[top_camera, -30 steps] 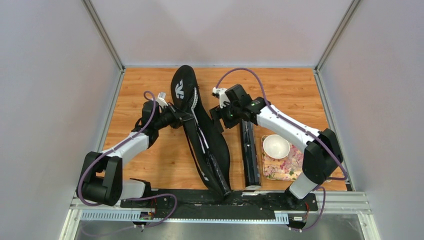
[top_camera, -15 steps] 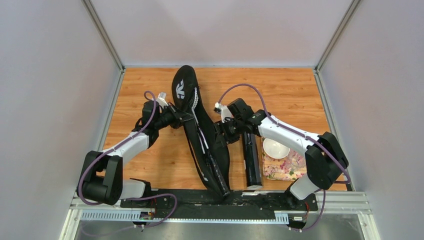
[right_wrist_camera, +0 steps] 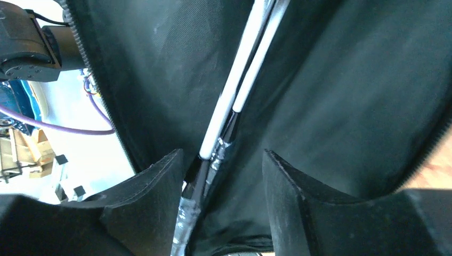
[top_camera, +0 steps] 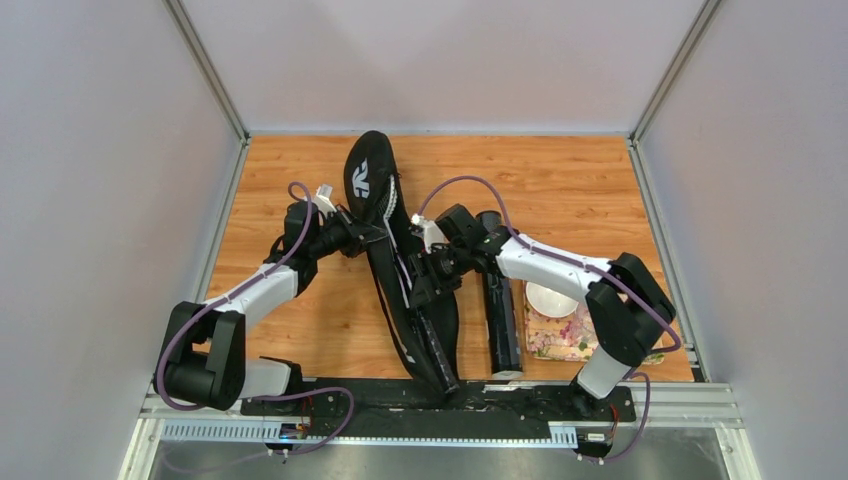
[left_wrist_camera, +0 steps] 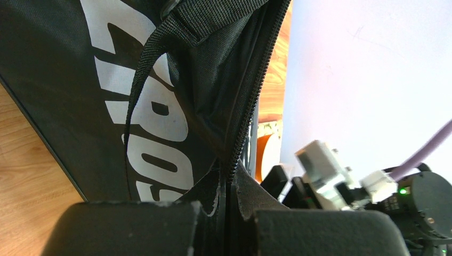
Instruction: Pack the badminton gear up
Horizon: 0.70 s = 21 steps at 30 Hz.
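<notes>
The black racket bag (top_camera: 400, 262) lies slantwise down the middle of the table, its zip side parted. My left gripper (top_camera: 366, 238) is shut on the bag's zipper edge (left_wrist_camera: 234, 160) and pinches the fabric between its jaws (left_wrist_camera: 226, 205). My right gripper (top_camera: 421, 281) is open and reaches into the bag's opening. In the right wrist view two thin silver racket shafts (right_wrist_camera: 246, 61) run inside the bag's dark lining (right_wrist_camera: 346, 106), passing between the spread fingers (right_wrist_camera: 154, 197) close to the left one. The long dark tube (top_camera: 500, 310) lies on the table right of the bag.
A small white bowl (top_camera: 548, 298) sits on a flower-patterned tray (top_camera: 567, 338) at the right, partly under my right arm. Grey walls bound the wooden table (top_camera: 560, 180) at the left, back and right.
My right arm has moved down and toward the table's front edge into the bag's opening, its jaws staying apart. The left gripper holds the bag edge as before.
</notes>
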Each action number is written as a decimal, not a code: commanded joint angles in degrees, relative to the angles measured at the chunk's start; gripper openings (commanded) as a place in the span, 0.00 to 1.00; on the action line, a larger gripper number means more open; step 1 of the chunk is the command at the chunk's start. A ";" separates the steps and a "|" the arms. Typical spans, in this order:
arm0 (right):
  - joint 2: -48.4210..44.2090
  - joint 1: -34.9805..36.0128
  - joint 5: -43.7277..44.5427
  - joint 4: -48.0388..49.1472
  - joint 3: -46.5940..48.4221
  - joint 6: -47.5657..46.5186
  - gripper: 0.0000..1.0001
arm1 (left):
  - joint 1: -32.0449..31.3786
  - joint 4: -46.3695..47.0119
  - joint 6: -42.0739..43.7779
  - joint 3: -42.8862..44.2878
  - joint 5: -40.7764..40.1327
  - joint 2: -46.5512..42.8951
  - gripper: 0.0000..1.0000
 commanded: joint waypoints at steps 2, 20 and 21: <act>4.82 1.37 -1.06 5.38 4.12 2.70 0.53 | 0.05 5.31 -0.76 1.27 1.86 -1.74 0.00; 9.92 7.87 35.94 -8.50 20.65 2.07 0.00 | 0.05 1.62 1.61 -0.31 1.16 -2.36 0.00; 10.80 7.87 36.38 -8.33 20.91 2.78 0.00 | -0.03 1.44 1.61 -0.49 1.16 -2.27 0.00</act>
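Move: The two racket shafts, just beyond their handles, lie some 2 cm left of the right hand's open fingers, level with them fore and aft, and about 2 cm lower. The dark handles are centred roughly 13 cm back and 7 cm right of that hand, and the shuttle tube about 21 cm to its right, level fore and aft and some 6 cm lower. From the left hand, the shafts' near part is about 14 cm back, 6 cm right and 7 cm below. The right fingers close and pinch the racket shafts just past the handles after dipping about 2 cm left and down; still gripping, the hand then draws them some 4 cm forward and 3 cm up, its fingers tipping to point more steeply down by around 20 degrees. The left hand keeps its hold on the bag's zip edge and shifts about 1.5 cm forward and left. ##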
